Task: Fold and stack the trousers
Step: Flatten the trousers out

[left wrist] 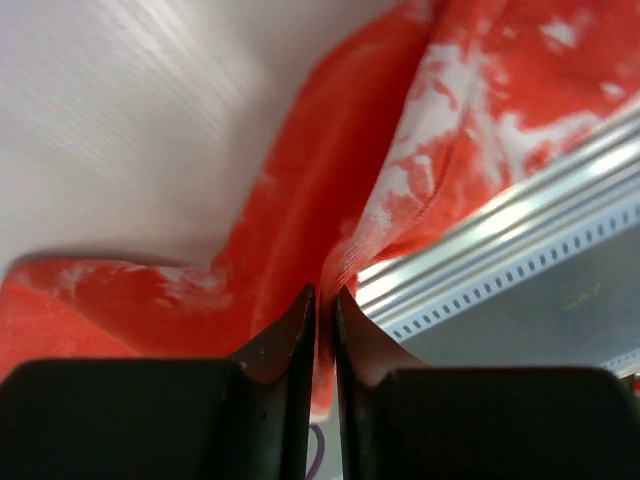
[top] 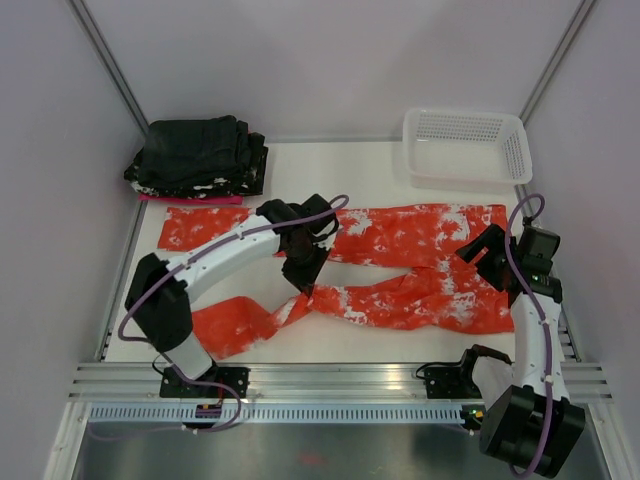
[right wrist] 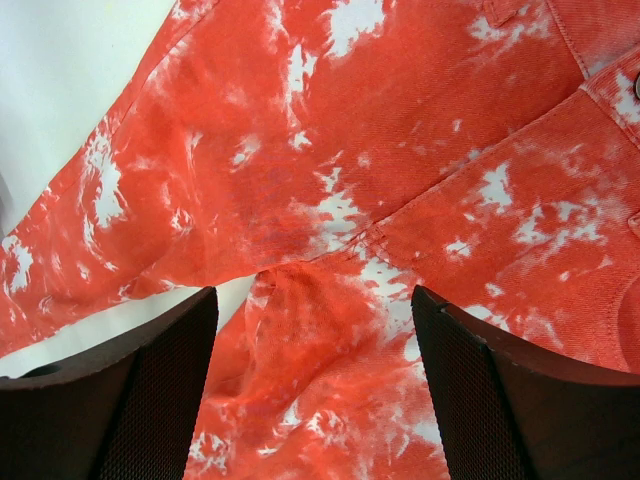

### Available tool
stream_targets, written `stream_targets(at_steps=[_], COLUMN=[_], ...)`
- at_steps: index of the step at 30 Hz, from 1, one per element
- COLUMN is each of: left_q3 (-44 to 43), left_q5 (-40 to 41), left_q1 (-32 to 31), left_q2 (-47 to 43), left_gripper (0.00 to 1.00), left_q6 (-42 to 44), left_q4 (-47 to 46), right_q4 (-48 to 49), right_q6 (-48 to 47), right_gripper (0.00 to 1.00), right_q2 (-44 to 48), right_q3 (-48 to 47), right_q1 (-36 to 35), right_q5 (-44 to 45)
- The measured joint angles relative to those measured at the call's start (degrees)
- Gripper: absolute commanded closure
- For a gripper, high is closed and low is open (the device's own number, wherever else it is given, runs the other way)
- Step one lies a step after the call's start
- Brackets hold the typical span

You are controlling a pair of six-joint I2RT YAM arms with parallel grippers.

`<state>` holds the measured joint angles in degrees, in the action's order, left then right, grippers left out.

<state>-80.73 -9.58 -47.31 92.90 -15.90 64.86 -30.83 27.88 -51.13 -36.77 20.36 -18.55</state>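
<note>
The orange-red trousers (top: 420, 240) with white splotches lie spread across the white table, waist to the right and both legs running left. The near leg bunches and twists at its middle, where my left gripper (top: 303, 285) points down onto it. In the left wrist view the left gripper (left wrist: 322, 300) is shut on a thin ridge of trouser fabric (left wrist: 330, 170) pinched between its fingers. My right gripper (top: 478, 250) hovers over the waist end. In the right wrist view the right gripper (right wrist: 313, 295) stands open above the crotch seam of the trousers (right wrist: 400, 130), holding nothing.
A stack of folded black garments (top: 198, 158) sits at the back left on a pink cloth (top: 190, 199). A white mesh basket (top: 465, 145) stands at the back right. An aluminium rail (top: 340, 378) runs along the table's near edge.
</note>
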Motion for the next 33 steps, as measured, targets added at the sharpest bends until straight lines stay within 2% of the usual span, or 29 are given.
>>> stream_targets(at_steps=[3, 4, 6, 7, 10, 13, 15, 20, 22, 27, 32, 33], left_q3=[2.84, 3.37, 4.09, 4.15, 4.20, 4.94, 7.98, 18.67, 22.40, 29.20, 40.76, 42.10], left_q5=[-0.70, -0.85, -0.83, -0.35, 0.74, 1.40, 3.21, 14.88, 20.37, 28.20, 28.89, 28.81], left_q1=[6.05, 7.69, 11.41, 12.90, 14.27, 13.79, 13.51, 13.38, 13.42, 13.46, 13.46, 13.46], left_q2=[4.00, 4.24, 4.11, 4.00, 3.96, 3.45, 0.66, -18.36, -29.42, -47.45, -56.46, -57.00], left_gripper=[0.82, 0.76, 0.56, 0.31, 0.11, 0.09, 0.00, 0.00, 0.00, 0.00, 0.03, 0.03], left_q6=[0.68, 0.81, 1.62, 2.36, 4.20, 4.66, 3.72, -8.63, -18.23, -43.15, -69.79, -71.89], left_q4=[-3.10, -4.28, -7.58, -9.51, -13.88, -16.68, -18.75, -16.85, -14.95, -7.67, -0.26, 0.15], right_q4=[-0.07, -0.09, -0.09, -0.07, -0.02, 0.15, 0.46, 1.81, 3.30, 5.29, 5.99, 6.21], right_q6=[-0.07, -0.11, -0.31, -0.39, -1.01, -1.22, -1.18, -0.70, -0.42, -0.17, 0.26, 0.39], right_gripper=[0.15, 0.15, 0.15, 0.15, 0.15, 0.15, 0.15, 0.15, 0.16, 0.15, 0.15, 0.16], right_q2=[0.28, 0.33, 0.50, 0.63, 0.98, 1.42, 1.77, 2.19, 1.70, -3.45, -7.17, -7.76], right_q3=[0.00, 0.00, 0.00, 0.00, 0.00, 0.00, -0.07, -1.73, -2.40, -3.74, -3.82, -3.87], right_q1=[0.00, 0.00, 0.00, 0.00, 0.00, 0.00, -0.24, -2.62, -4.37, -10.12, -14.95, -15.47], right_q5=[0.22, 0.28, 0.33, 0.28, -0.59, -2.62, -4.04, -6.97, -7.41, -7.08, -5.14, -4.81])
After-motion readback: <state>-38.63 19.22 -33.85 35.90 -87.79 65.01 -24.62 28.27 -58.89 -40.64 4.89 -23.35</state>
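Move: The left hand, pinching the near leg about 12 cm above the table, has the bare strip it carries the leg towards some 9 cm ahead, with the flat far leg about 18 cm straight ahead. The near leg's loose end lies about 17 cm left and 6 cm back, the table's front edge 12 cm back. From the open right hand the crotch is roughly 10 cm left, 2 cm ahead and 10 cm below. Still pinching the near leg, the left hand flicks it about 10 cm forward towards the far leg, sinking a little and drifting left, then opens wide and lets go of it, swinging left and back in a low arch to above the leg's loose end while turning some 90 degrees counter-clockwise, fingers staying open and clear. The open right hand starts later and goes about 8 cm left and slightly forward towards the crotch, rising some 4 cm and sinking most of that again as it turns about 20 degrees counter-clockwise, above the cloth. ##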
